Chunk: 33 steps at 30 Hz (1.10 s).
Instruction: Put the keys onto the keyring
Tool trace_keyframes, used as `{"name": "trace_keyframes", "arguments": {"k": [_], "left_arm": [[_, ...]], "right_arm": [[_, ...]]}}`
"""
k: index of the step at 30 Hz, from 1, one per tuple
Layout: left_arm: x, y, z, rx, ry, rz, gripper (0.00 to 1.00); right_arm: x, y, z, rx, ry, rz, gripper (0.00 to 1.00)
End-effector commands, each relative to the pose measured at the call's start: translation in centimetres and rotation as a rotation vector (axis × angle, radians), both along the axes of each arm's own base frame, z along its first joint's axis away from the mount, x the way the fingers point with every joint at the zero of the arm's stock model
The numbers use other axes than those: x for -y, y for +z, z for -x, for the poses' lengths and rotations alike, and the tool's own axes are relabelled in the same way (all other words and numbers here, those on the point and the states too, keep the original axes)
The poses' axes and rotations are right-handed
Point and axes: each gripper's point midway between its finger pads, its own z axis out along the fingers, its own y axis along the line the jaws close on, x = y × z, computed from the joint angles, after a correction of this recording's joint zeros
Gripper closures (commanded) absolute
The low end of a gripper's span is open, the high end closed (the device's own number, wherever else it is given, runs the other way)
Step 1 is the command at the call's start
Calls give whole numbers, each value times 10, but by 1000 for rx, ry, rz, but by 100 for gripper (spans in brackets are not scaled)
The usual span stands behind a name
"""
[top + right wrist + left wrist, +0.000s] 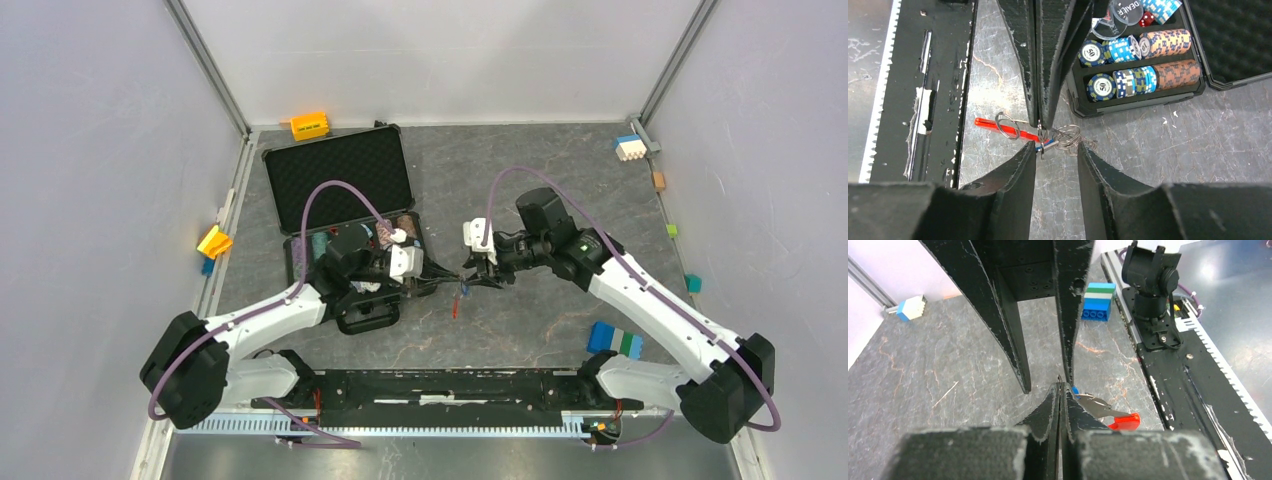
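Note:
The keyring [1068, 137], a cluster of silvery wire rings with a red strip [990, 123], hangs well above the table between the two arms. A small blue-headed key [1044, 146] sits among the rings. In the left wrist view the blue head [1075, 390], a silvery blade [1098, 406] and the red strip [1126, 421] show beside my fingers. My left gripper [1060, 386] is shut, with a thin ring pinched at its tips. My right gripper [1056, 148] is open and faces it, its fingertips on either side of the ring cluster. In the top view the left gripper [448, 283] and right gripper [482, 278] nearly meet.
An open black case [340, 180] with rows of poker chips [1138, 65] lies behind the left arm. A blue, green and white block [615, 340] sits near the right arm's base. Small blocks line the walls: orange [310, 125], yellow [214, 241], white-blue [629, 147].

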Motion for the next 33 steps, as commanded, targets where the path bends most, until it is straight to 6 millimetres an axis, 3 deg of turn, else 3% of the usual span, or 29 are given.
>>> {"name": "trace_keyframes", "arguments": {"k": [1,7,13,22,33], "left_arm": [[-2,29,10,42,-39,112,98],[-3,34,10,42,-32,132,98],[-3,34,11,38,-40,141,98],[-2,36,17,41,-81,163,98],[-3,31,26,46,-132,156,98]], "right_arm": [[-1,19,8,13,46,-82,62],[2,15,8,-5,50,-85,69],[4,9,14,-18,76,-84,88],[0,6,17,-49,102,-96,89],[-3,2,19,-66,125,-100,100]]}}
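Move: The small metal ring pinched in the left fingertips is what the open right hand goes for. It sits about 1 cm back and 1 cm to the left of the right hand, roughly level with it, and about 1 cm to the right of and 1 cm below the left hand. Counted from the left hand, the red handle dangles some 6 cm back and 6 cm down, and the wire coil about 2 cm ahead and 4 cm down. The ring stays pinched in the shut left fingers, which lift it about 2 cm and then ease back nearly as far, dipping their tips a little. The right hand, open around the ring's end, also shifts about 2 cm back towards the bases, rising briefly by 1 cm and settling again, while its fingers close right beside the left fingertips and pinch the ring's lower end. ##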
